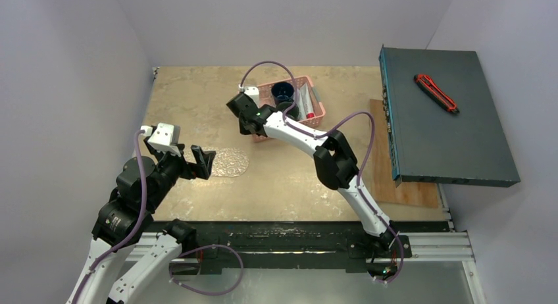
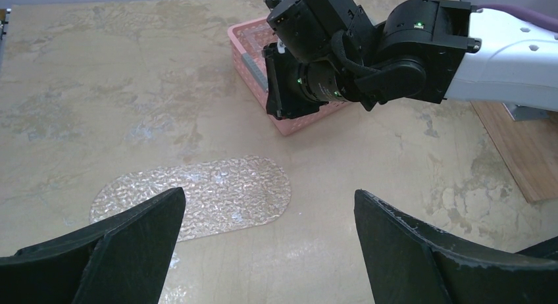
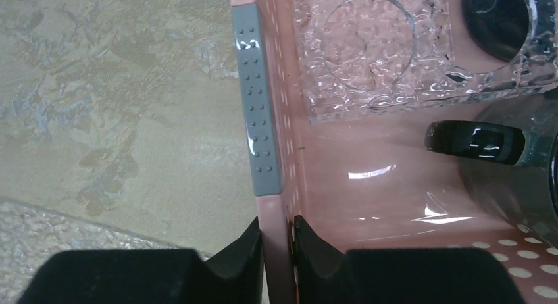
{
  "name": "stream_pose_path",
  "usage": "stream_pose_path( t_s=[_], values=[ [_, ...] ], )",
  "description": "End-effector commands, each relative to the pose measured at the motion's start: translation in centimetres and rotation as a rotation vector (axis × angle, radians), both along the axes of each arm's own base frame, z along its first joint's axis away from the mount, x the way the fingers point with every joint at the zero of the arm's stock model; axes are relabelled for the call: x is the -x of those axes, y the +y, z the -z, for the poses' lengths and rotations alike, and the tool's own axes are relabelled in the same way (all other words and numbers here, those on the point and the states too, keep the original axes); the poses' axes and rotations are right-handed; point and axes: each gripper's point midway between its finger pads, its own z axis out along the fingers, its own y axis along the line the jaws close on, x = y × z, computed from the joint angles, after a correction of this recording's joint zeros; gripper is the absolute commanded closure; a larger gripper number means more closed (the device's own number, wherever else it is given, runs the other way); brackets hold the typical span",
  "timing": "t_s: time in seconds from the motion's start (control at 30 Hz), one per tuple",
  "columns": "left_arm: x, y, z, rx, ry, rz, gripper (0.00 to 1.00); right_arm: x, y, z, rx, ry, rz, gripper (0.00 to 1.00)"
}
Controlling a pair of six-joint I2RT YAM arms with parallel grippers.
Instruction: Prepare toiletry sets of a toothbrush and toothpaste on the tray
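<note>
The see-through embossed tray (image 1: 227,162) (image 2: 197,195) lies flat on the table, and its edge shows at the lower left of the right wrist view (image 3: 39,245). My left gripper (image 1: 202,162) (image 2: 270,192) hovers open near the tray, holding nothing. The pink basket (image 1: 316,110) (image 2: 253,44) (image 3: 342,179) stands further back. My right gripper (image 1: 247,123) (image 3: 276,228) is shut on the basket's near-left rim, one finger inside and one outside. A silvery toothpaste tube (image 1: 306,103) lies in the basket. No toothbrush can be made out.
In the basket sit two dark mugs (image 1: 283,90) (image 3: 500,21) and a clear embossed holder with round holes (image 3: 368,47). A grey pad (image 3: 258,100) lines the rim. At the right stand a dark box (image 1: 447,133) with a red cutter (image 1: 435,93) and a wooden board (image 1: 395,179).
</note>
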Motion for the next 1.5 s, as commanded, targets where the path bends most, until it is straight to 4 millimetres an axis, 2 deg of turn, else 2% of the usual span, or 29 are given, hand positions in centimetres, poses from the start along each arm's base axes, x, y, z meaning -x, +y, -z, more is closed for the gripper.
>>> stream_pose_path(
  t_s=[0.0,0.13,0.27,0.43,0.6,0.73,1.0,1.2,1.3,1.47],
  values=[
    [0.2,-0.1,-1.5,0.031,-0.035,0.004,0.0,-0.9,1.8,-6.8,-0.168,-0.091,0.073,0.74],
    [0.2,-0.1,-1.5,0.031,-0.037,0.004,0.0,-0.6,1.1,-8.8,-0.152,-0.115,0.05,0.64],
    [0.3,-0.1,-1.6,0.034,-0.042,0.01,0.0,-0.5,-0.8,-10.7,-0.094,-0.14,0.027,0.59],
    [0.4,-0.2,-1.7,0.037,-0.043,0.016,0.0,-0.8,-4.7,-12.5,-0.026,-0.166,0.02,0.59],
    [0.3,-0.3,-1.6,0.037,-0.036,0.02,0.0,-2.6,-8.8,-13.9,0.032,-0.182,0.025,0.59],
    [0.2,-0.4,-1.5,0.035,-0.032,0.021,0.0,-4.1,-11.8,-13.4,0.103,-0.166,0.046,0.59],
    [0.1,-0.6,-1.3,0.032,-0.022,0.027,0.0,-7.1,-17.7,-11.3,0.22,-0.121,0.112,0.56],
    [0.0,-0.7,-1.2,0.03,-0.021,0.029,0.0,-9.1,-22.0,-10.1,0.259,-0.086,0.173,0.53],
    [0.0,-0.7,-1.2,0.029,-0.018,0.029,0.0,-9.9,-23.6,-9.3,0.259,-0.067,0.195,0.49],
    [0.0,-0.7,-1.2,0.028,-0.017,0.03,0.0,-10.8,-25.0,-7.8,0.246,-0.028,0.198,0.42]
  ],
)
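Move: The right hand still pinches the pink basket's left rim, near its near corner. The red-capped toothpaste lies in the basket, about 22 cm to that hand's right, 12 cm ahead and 4 cm lower. The green mug stands some 14 cm right and 6 cm ahead; the navy mug about 12 cm right and 14 cm ahead, both slightly lower. From the left hand, the toothpaste is roughly 38 cm ahead, 29 cm right and 26 cm down. Up and away from the basket's left rim first: the right fingers open, let go of it and rise about 14 cm. The right hand then arcs rightward across the basket, over the green mug, some 25 cm right and 10 cm forward in all, sinking about 6 cm towards the toothpaste while rolling right side up, turning slightly clockwise and opening further to about half. It ends above the tubes, touching nothing. ##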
